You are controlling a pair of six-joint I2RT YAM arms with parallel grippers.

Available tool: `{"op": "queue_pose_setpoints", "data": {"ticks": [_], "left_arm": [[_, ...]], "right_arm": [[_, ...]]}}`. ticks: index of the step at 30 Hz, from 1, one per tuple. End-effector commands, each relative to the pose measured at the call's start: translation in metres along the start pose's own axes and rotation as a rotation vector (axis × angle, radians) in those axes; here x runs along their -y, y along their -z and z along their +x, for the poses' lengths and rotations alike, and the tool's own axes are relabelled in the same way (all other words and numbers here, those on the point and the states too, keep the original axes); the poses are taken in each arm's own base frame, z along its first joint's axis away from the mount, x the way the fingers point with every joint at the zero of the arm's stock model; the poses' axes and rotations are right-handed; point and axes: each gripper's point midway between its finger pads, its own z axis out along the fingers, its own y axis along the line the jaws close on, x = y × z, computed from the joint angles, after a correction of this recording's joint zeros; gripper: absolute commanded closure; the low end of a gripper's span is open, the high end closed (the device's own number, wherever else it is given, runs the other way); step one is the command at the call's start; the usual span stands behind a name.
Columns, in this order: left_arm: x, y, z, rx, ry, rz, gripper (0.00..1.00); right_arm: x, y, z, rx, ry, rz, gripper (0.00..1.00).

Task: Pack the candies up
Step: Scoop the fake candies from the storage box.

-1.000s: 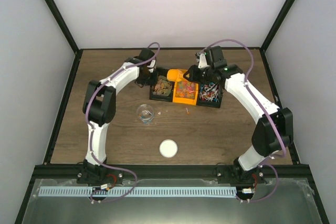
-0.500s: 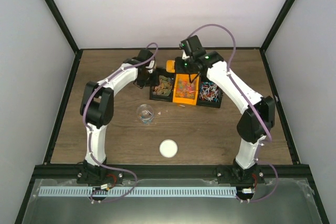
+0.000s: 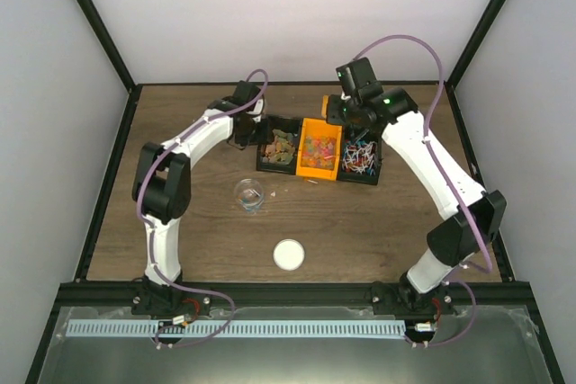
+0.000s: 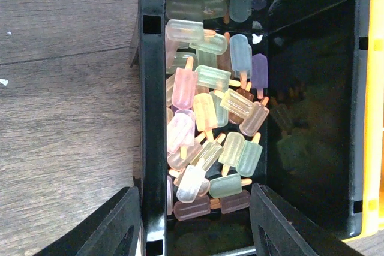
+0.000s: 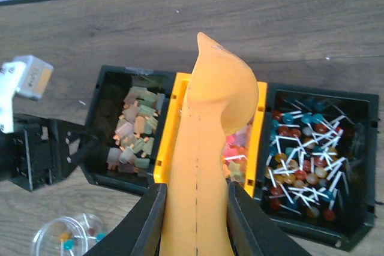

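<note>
The candies lie in three joined bins. Pastel popsicle gummies (image 4: 207,130) fill the left black bin (image 3: 278,147). Mixed coloured gummies (image 5: 239,154) sit in the orange bin (image 3: 320,148), and lollipops (image 5: 306,157) in the right black bin (image 3: 361,158). My left gripper (image 4: 195,232) is open. One finger stands outside that bin's left wall (image 4: 153,118) and the other inside, and nothing is held. My right gripper (image 5: 195,220) is shut on the orange scoop (image 5: 207,142), held above the orange bin with its bowl pointing away.
A clear round tub (image 3: 249,194) with a few candies in it stands on the table in front of the bins and also shows as the tub (image 5: 63,241). A white round lid (image 3: 289,254) lies nearer the arm bases. Black frame posts and white walls enclose the table.
The right arm swung left over the bins with the scoop, then back to the right and rear. The left arm has barely shifted at the left bin.
</note>
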Motion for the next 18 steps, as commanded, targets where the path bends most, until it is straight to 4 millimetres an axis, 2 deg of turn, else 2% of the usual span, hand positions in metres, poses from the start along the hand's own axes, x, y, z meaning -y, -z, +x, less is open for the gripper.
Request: {"op": "queue_pose_setpoints", "data": {"ticks": [1,5,9,12,18], "left_arm": [[0.0,-0.008,-0.005,0.003,0.003,0.0,0.48],[0.001,-0.009,-0.005,-0.002,0.002,0.002,0.49],[0.0,-0.012,-0.004,-0.004,-0.001,0.004,0.49],[0.001,-0.014,-0.004,-0.005,0.001,0.009,0.49],[0.002,-0.016,-0.004,-0.006,0.0,0.02,0.49]], "right_arm": [[0.019,-0.005,0.024,-0.074,0.057,0.101,0.99],[0.028,-0.014,0.039,-0.116,0.088,0.154,0.99],[0.033,-0.022,0.042,-0.134,0.128,0.213,0.99],[0.032,-0.032,0.045,-0.162,0.166,0.251,0.99],[0.02,-0.053,0.049,-0.195,0.259,0.318,0.99]]}}
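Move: The orange compartment of stars, at which the right hand's scoop is aimed, has its middle about 7 cm ahead of that hand, 1 cm left and 25 cm below. From the same hand, the lollipop compartment lies some 5 cm ahead and 10 cm right, the popsicle compartment 8 cm ahead and 12 cm left. The left hand has the popsicle compartment's middle roughly 3 cm ahead, 6 cm right and 6 cm below, the orange compartment 2 cm ahead, 16 cm right. The orange scoop, still held in the right fingers, is lowered about 7.5 cm towards the compartment of stars, easing back and right by a couple of centimetres before mostly returning, while the wrist turns some 20 degrees so the fingers point more steeply down and less to the left. The left hand sinks about 1 cm over the popsicle compartment's left wall, its fingers staying open. ##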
